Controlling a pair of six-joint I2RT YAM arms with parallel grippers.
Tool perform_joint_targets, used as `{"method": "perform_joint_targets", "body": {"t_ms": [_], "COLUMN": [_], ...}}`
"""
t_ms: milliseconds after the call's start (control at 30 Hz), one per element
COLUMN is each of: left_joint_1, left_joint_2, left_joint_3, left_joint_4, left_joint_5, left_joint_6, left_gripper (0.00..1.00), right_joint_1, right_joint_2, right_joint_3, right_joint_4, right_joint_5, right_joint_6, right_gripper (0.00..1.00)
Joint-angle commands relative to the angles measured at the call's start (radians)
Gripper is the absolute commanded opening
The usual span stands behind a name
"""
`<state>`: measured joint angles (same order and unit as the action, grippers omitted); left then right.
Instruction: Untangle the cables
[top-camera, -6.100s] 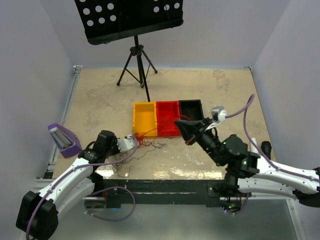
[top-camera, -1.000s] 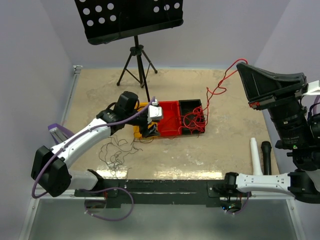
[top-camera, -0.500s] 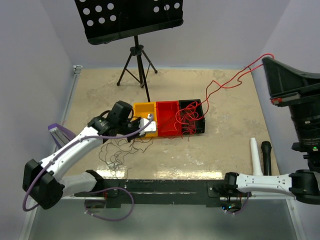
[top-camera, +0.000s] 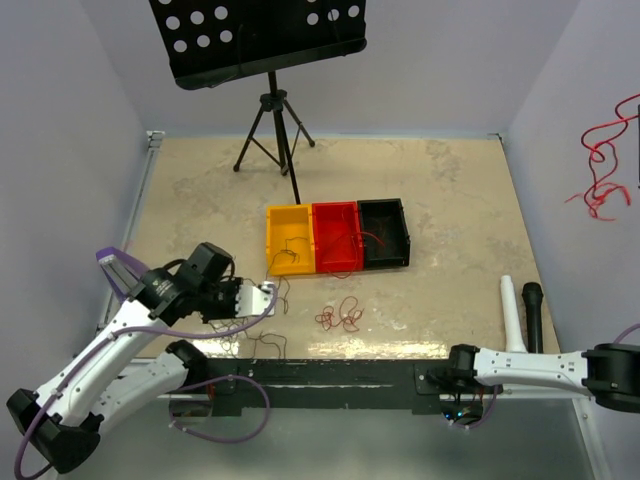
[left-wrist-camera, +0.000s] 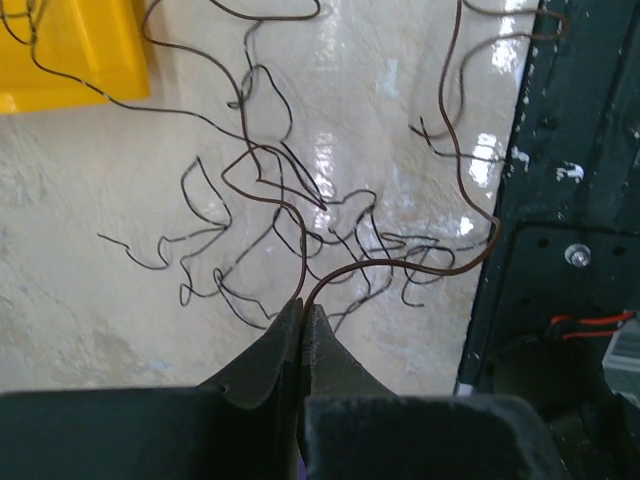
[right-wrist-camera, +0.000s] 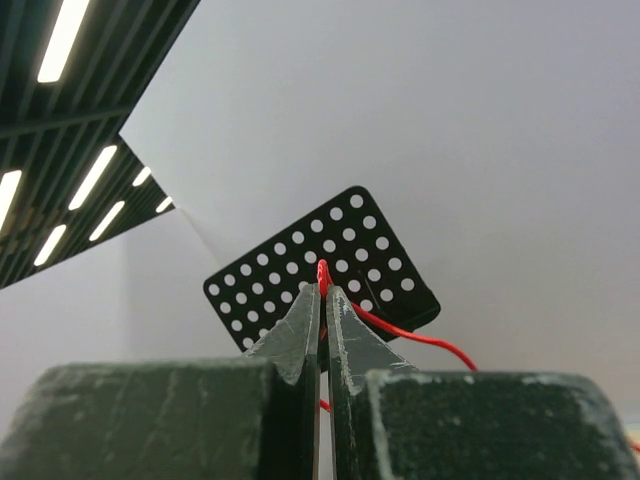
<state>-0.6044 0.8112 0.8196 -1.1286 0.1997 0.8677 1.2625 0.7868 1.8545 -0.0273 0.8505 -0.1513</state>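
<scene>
My left gripper (top-camera: 266, 298) is low near the table's front left, shut on a thin black cable (left-wrist-camera: 300, 215) whose curly strands spread over the table ahead of the fingertips (left-wrist-camera: 303, 303). More black strands (top-camera: 268, 342) lie by the front rail. A small bunch of red cable (top-camera: 340, 316) lies in front of the trays. My right gripper (right-wrist-camera: 322, 290) is raised high, out of the top view, and shut on a red cable (right-wrist-camera: 420, 335). That red cable (top-camera: 600, 165) hangs curled in the air at the far right edge.
Yellow (top-camera: 288, 240), red (top-camera: 335, 237) and black (top-camera: 383, 232) trays stand side by side mid-table. A music stand (top-camera: 275, 110) on a tripod stands at the back. A purple object (top-camera: 113, 262) lies left. White (top-camera: 512, 305) and black (top-camera: 533, 300) cylinders lie right. The black front rail (left-wrist-camera: 570, 200) is close.
The right gripper rose out of the top view, pulling the red cable clear of the trays. A red bunch now lies before the trays. The left gripper drew back toward the near left with black strands.
</scene>
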Motion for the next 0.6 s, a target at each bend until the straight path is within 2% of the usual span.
{"method": "perform_joint_targets", "body": {"t_ms": [0, 133, 300, 367, 400, 467, 500, 567], "left_joint_1": [0.002, 0.002, 0.002, 0.002, 0.003, 0.003, 0.002, 0.003], "left_joint_2": [-0.009, -0.035, -0.063, -0.067, -0.067, -0.046, -0.02, 0.041], "left_joint_3": [0.05, 0.093, 0.064, 0.043, 0.032, 0.01, 0.0, -0.013], "left_joint_4": [-0.134, -0.151, -0.064, 0.024, 0.079, 0.188, 0.241, 0.314], "left_joint_5": [-0.04, -0.075, -0.161, -0.16, -0.154, -0.144, -0.143, -0.14], "left_joint_6": [0.005, -0.007, -0.027, -0.067, -0.088, -0.13, -0.157, -0.191], "left_gripper": [0.0, 0.0, 0.01, 0.38, 0.7, 0.82, 1.0, 1.0], "right_joint_1": [0.005, 0.003, 0.003, 0.003, 0.003, 0.005, 0.003, 0.003], "right_joint_2": [0.002, -0.015, -0.023, -0.021, -0.015, 0.002, 0.011, 0.035], "right_joint_3": [-0.026, -0.102, -0.228, -0.3, -0.328, -0.382, -0.402, -0.423], "right_joint_4": [-0.036, -0.04, -0.04, -0.023, -0.01, 0.021, 0.021, 0.062], "right_joint_5": [0.021, 0.007, -0.022, -0.05, -0.053, -0.062, -0.067, -0.079], "right_joint_6": [-0.005, 0.033, 0.13, 0.18, 0.199, 0.213, 0.22, 0.231], "right_gripper": [0.0, 0.0, 0.0, 0.0, 0.0, 0.0, 0.0, 0.0]}}
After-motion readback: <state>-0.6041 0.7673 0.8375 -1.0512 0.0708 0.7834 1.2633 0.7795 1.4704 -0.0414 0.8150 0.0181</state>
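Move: My left hand already pinches a brown cable; the dark cable tangle it came from lies about 12 cm below, some 4 cm to the right and 2 cm ahead. From that hand the yellow box is about 18 cm ahead and 16 cm right. My right hand holds the red cable high up: the black box is about 17 cm ahead, 18 cm left and 65 cm below, the red box some 10 cm farther left, level with it in reach. My right hand keeps the red cable pinched and sweeps left, speeding up, about 13 cm, while sinking some 10 cm and edging forward towards the black box, the wrist tilting roughly 15 degrees. My left hand eases a couple of centimetres left and up over the dark tangle, then opens wide and lets go of the brown cable while drifting forward and back to the right. ##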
